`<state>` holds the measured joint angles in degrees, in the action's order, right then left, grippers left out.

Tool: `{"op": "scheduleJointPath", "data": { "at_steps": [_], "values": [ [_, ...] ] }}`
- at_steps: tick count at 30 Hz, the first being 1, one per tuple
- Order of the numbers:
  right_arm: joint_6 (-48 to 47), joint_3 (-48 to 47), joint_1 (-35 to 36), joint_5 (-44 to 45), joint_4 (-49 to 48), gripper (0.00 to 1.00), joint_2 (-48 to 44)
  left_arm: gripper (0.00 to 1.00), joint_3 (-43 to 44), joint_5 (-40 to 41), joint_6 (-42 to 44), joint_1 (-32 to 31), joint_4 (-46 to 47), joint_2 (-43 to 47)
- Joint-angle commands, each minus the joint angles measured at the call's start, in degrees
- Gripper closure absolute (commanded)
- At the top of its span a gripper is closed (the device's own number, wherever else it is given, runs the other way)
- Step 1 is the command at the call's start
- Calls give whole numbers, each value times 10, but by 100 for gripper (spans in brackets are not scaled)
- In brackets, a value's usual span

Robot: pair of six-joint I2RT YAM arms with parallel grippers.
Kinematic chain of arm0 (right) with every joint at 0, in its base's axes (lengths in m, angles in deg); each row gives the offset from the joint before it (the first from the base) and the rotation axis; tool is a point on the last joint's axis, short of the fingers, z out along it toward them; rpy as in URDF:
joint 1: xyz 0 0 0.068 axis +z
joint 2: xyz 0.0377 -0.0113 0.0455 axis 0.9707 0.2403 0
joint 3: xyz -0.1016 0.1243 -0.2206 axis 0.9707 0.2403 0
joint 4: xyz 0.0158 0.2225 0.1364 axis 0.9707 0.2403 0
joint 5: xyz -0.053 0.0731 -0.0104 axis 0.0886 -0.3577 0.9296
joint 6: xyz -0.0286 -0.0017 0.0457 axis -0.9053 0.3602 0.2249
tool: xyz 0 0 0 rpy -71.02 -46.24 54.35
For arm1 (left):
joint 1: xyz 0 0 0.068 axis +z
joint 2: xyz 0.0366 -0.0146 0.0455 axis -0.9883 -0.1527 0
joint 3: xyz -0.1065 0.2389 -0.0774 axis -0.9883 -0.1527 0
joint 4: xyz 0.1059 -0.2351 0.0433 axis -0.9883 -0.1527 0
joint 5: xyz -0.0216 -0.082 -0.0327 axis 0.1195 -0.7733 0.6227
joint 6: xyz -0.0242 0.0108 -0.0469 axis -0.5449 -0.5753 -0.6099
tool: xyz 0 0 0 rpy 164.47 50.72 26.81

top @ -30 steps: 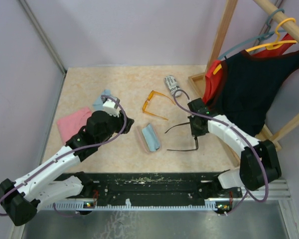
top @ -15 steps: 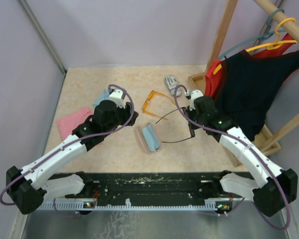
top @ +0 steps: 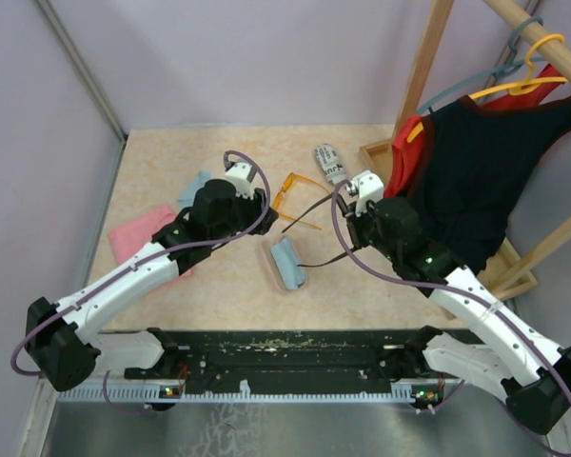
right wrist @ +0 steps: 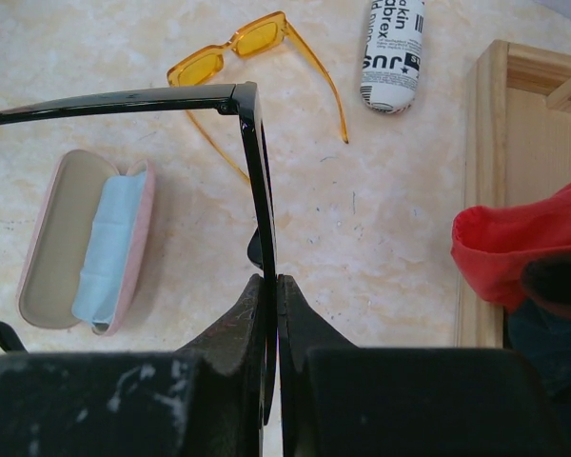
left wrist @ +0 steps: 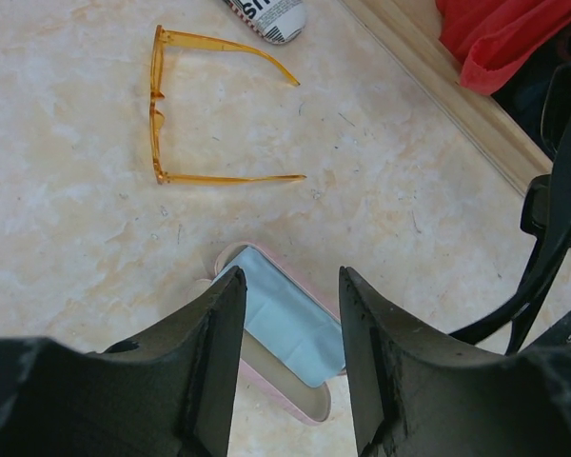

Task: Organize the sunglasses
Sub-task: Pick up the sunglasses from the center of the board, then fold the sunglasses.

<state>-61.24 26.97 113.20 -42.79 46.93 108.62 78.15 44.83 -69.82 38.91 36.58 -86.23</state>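
My right gripper point(right wrist: 274, 281) is shut on the front frame of the black sunglasses point(right wrist: 259, 171) and holds them edge-on above the table, arms spread. In the top view this gripper point(top: 350, 233) hangs just right of the open pink case point(top: 285, 264), and the black sunglasses' arms point(top: 314, 209) reach left toward it. The orange sunglasses point(top: 290, 195) lie unfolded on the table behind the case. My left gripper point(left wrist: 290, 281) is open and holds nothing. It hovers over the pink case point(left wrist: 285, 319), with the orange sunglasses point(left wrist: 155, 124) ahead of it.
A black-and-white printed case point(top: 329, 162) lies at the back. A blue cloth point(right wrist: 109, 238) lines the pink case. A pink cloth point(top: 138, 233) and a blue one point(top: 195, 188) lie at the left. A wooden rack base point(right wrist: 485, 190) and hanging garments point(top: 476, 171) stand at the right.
My right arm has lifted the black sunglasses off the table and carried them left and back toward the pink case. The left arm has swung right, over the case.
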Motion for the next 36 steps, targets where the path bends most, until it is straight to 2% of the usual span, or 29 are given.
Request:
{"op": "scheduleJointPath", "data": {
  "at_steps": [1, 10, 16, 26, 36],
  "values": [
    [-13, -11, 14, 12, -34, 100, 7, 50, 25, -10, -9, -6, 9, -7],
    [-8, -26, 41, 26, -36, 100, 42, 51, 40, 16, -3, -23, 11, -37],
    [-1, -46, 75, 63, -32, 100, 74, 52, 60, 50, 3, -55, 6, -60],
    [34, -65, 79, 97, -28, 100, 96, 52, 71, 87, 4, -86, -1, -92],
    [81, -76, 85, 91, -45, 100, 116, 54, 92, 99, -1, -108, -1, -131]
  ]
}}
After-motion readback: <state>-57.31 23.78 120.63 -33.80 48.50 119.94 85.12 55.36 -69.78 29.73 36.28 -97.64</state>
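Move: The black sunglasses are already off the table, pinched by the front frame in the right fingers, temples trailing left. From the left hand their middle is about 12 cm right, 2 back and level. From the right hand, the left gripper is some 15 cm left, level with it; the open case is about 15 left, 3 back, 18 below. The yellow glasses lie about 14 ahead, 10 left and 19 below the right hand. Rightward by about 5 cm, sinking some 2, the half-open left hand closes in on the sunglasses' forward temple, rolling slightly so its left side rises. The right hand keeps its pinch on the front frame and brings it down about 4 cm and left about 3 to meet it, the sideways part ending midway. The left fingers stay apart; whether they touch the temple can't be seen. ##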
